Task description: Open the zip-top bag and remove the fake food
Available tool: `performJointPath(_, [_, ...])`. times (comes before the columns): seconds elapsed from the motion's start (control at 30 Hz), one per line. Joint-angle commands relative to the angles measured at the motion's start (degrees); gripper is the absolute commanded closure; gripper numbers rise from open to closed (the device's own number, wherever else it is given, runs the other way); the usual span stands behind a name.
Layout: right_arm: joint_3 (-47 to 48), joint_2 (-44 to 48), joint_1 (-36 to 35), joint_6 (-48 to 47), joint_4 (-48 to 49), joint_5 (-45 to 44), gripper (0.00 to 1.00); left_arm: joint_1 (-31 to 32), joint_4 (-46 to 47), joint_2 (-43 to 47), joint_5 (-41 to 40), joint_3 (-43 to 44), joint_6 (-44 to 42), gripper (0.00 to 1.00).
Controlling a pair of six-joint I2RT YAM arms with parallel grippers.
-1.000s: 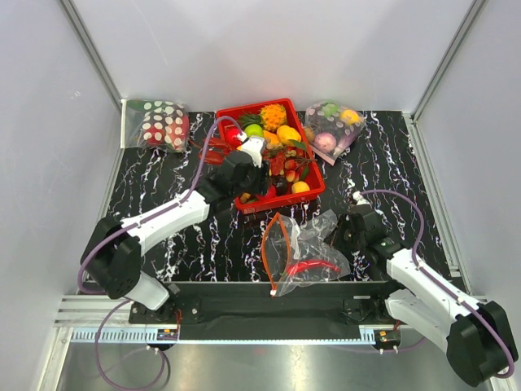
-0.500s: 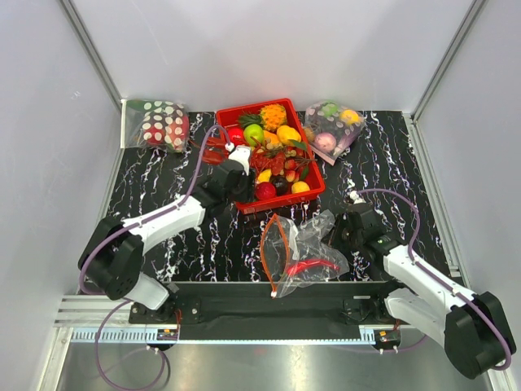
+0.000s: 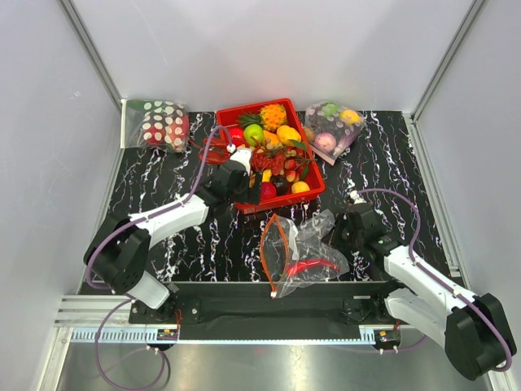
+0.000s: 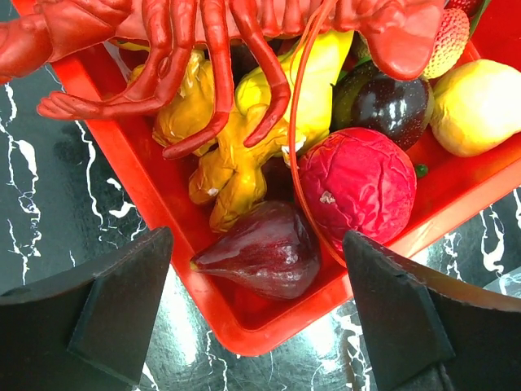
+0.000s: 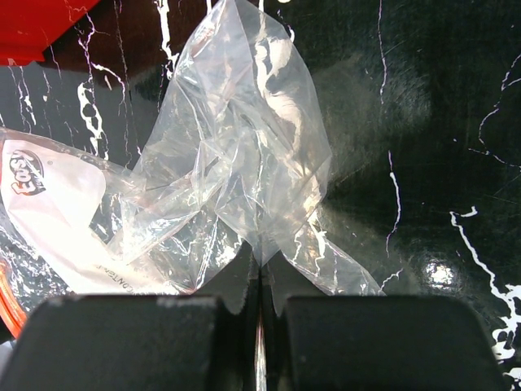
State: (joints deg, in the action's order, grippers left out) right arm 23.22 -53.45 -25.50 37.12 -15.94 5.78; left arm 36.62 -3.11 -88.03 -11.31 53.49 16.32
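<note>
The zip-top bag (image 3: 297, 251) lies crumpled near the table's front edge, with its orange-red zip strip (image 3: 272, 244) on the left and a long red chili (image 3: 313, 265) inside. My right gripper (image 3: 339, 232) (image 5: 259, 265) is shut on a fold of the clear bag (image 5: 236, 147); the white label (image 5: 49, 204) shows to the left. My left gripper (image 3: 251, 189) (image 4: 256, 273) hangs open over the near-left corner of the red basket (image 4: 236, 326). A dark maroon fig-shaped piece (image 4: 260, 248) lies in the basket between its fingers, untouched. The red lobster (image 4: 163, 32) rests on the fruit behind.
The red basket (image 3: 285, 201) holds yellow, green, orange and red fruits. A white-dotted red bag (image 3: 163, 124) sits at the back left. At the back right is a clear bag of pastel fruits (image 3: 332, 129). White walls and metal rails enclose the black marbled table (image 3: 171, 175).
My left gripper has drawn back toward the basket's near-left corner and opened wide. The dark maroon piece now lies free in the basket. The right arm and bag have barely moved.
</note>
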Motion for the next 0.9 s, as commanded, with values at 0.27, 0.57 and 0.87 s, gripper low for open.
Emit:
performJointPath(0.27, [1.5, 1.6, -0.1, -0.6, 0.0, 0.5, 1.0, -0.2, 8.0, 16.0, 1.8, -6.5, -0.8, 0.15])
performJointPath(0.57, [1.6, 1.9, -0.1, -0.8, -0.8, -0.2, 1.0, 13.5, 12.2, 30.5, 5.5, -25.3, 0.1, 0.3])
performJointPath(0.87, [1.9, 3.3, -0.1, -0.5, -2.4, 0.0, 1.0, 24.8, 25.0, 32.8, 6.6, -34.9, 5.2, 0.37])
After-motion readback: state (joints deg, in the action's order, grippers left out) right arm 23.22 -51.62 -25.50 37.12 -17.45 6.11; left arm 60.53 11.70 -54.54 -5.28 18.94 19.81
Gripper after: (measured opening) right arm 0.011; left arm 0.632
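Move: The red pepper inside the zip-top bag lies about 21 cm back and 17 cm right of the left hand, some 8 cm lower; the bag's orange-edged mouth comes first, about 17 cm back and 4 cm right. The lobster just put down lies 11 cm ahead and 3 cm left, across the red bin, whose middle is 11 cm ahead and 4 cm right. From the right hand the pepper is about 9 cm back and 6 cm left, 3 cm below. The bag's orange mouth is what the left hand goes to: empty, it rises some 7 cm off the near corner of the red bin, then sweeps back about 19 cm, sinking again to roughly its starting height by the mouth's left side. On the way it turns clockwise nearly 30 degrees and its fingers narrow but stay open. The right hand stays put, still pinching the far-right part of the bag. ##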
